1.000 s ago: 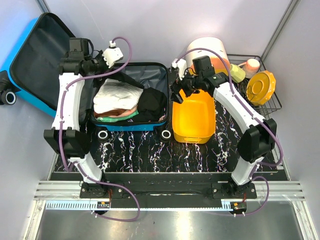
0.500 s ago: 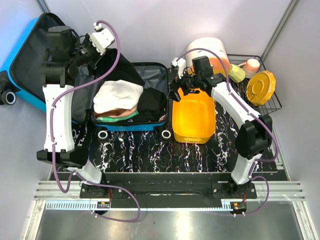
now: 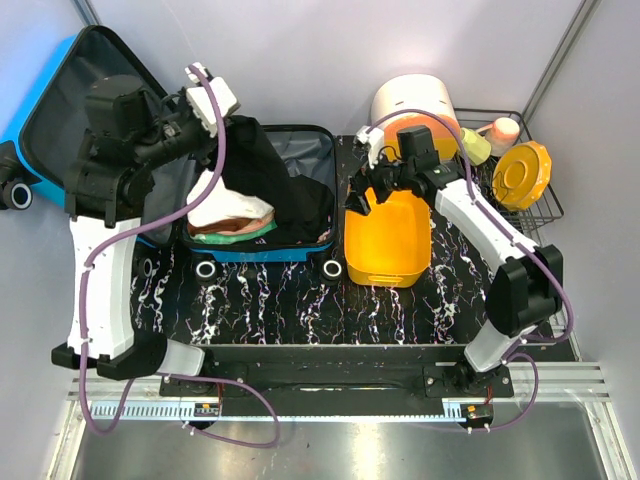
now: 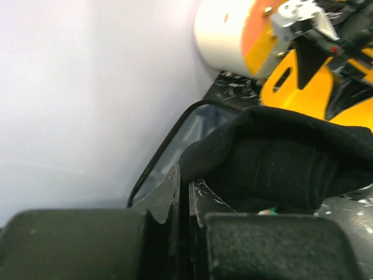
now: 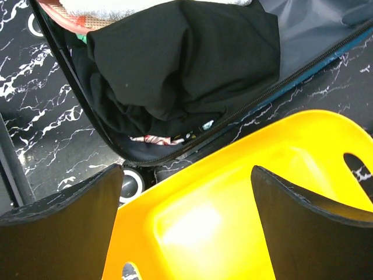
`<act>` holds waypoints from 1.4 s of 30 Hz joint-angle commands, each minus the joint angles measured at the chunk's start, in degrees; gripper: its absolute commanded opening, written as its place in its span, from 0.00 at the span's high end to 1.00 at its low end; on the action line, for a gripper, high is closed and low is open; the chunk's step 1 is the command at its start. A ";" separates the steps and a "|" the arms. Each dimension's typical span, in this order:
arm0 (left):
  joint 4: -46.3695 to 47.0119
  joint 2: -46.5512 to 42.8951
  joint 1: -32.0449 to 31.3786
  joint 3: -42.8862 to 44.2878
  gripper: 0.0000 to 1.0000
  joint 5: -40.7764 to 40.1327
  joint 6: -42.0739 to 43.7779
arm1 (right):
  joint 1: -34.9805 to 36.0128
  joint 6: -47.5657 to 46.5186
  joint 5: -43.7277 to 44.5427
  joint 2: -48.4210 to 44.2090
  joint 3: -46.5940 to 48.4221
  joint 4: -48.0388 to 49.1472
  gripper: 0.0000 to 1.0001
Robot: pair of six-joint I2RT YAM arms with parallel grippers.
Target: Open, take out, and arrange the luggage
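Observation:
The blue luggage (image 3: 262,256) lies open, its lid (image 3: 60,110) flat at the far left, and folded clothes fill its base. My left gripper (image 3: 232,124) is raised over the base's left side, shut on a black garment (image 3: 265,165) that hangs down over a white folded piece (image 3: 235,210). In the left wrist view the left gripper (image 4: 187,192) has its jaws pressed together, and the black garment (image 4: 280,163) bulges just beyond them. My right gripper (image 3: 362,195) stands open over the yellow basin (image 3: 390,240). The right wrist view shows the right gripper (image 5: 186,175) empty above the basin (image 5: 233,198), beside the luggage's black clothing (image 5: 186,58).
A white-and-orange round box (image 3: 415,100) stands behind the basin. A wire basket (image 3: 545,215) at the far right holds a yellow lid (image 3: 522,172) and a pink-capped bottle (image 3: 500,130). The luggage wheels (image 3: 206,269) face the black marbled tabletop (image 3: 300,300).
My left arm has risen and swung left, pulling the black garment up out of the luggage base. The right gripper has shifted slightly right over the basin, still open.

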 commanded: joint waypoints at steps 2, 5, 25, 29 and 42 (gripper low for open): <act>4.11 1.55 -6.91 -1.03 1.00 4.47 -8.50 | -3.38 5.69 2.39 -7.39 -2.78 0.97 0.00; 4.11 1.82 -12.71 -3.66 1.00 5.79 -9.92 | -7.85 7.89 5.03 -10.29 -5.76 0.97 0.00; 3.58 9.63 -34.34 -6.66 1.00 11.25 -17.82 | -18.59 6.22 14.25 -22.00 -20.18 -0.26 0.00; 2.62 17.52 -34.44 -3.15 1.00 7.03 -20.02 | -18.94 6.84 18.91 -20.60 -20.18 -1.14 0.02; 9.47 31.43 -33.56 4.15 1.00 -2.38 -17.48 | -19.03 10.71 19.27 -6.62 -18.25 -3.69 0.35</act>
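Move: Over the open suitcase, the left hand grips black cloth whose far part still lies in the case; the yellow bin it is bound for lies about 33 cm to the right, 5 cm ahead and 45 cm below. The suitcase's middle is about 11 cm ahead and 42 below, and the white cloth 8 ahead, 9 left and 38 below. From the open right hand, the bin's middle is about 11 cm right, 2 back and 18 below, its right rim roughly 21 right, 1 back and 14 below. Swinging the pinched black cloth from the suitcase to above the bin, the left hand travels some 27 cm right and 22 down, bowing back about 12 cm and then forward again while its fingers turn clockwise and tip downward. The right hand clears rightward about 19 cm, turning some 40 degrees clockwise, then sinks about 10 cm towards the bin's right rim with its fingers starting to close on either side of it. ##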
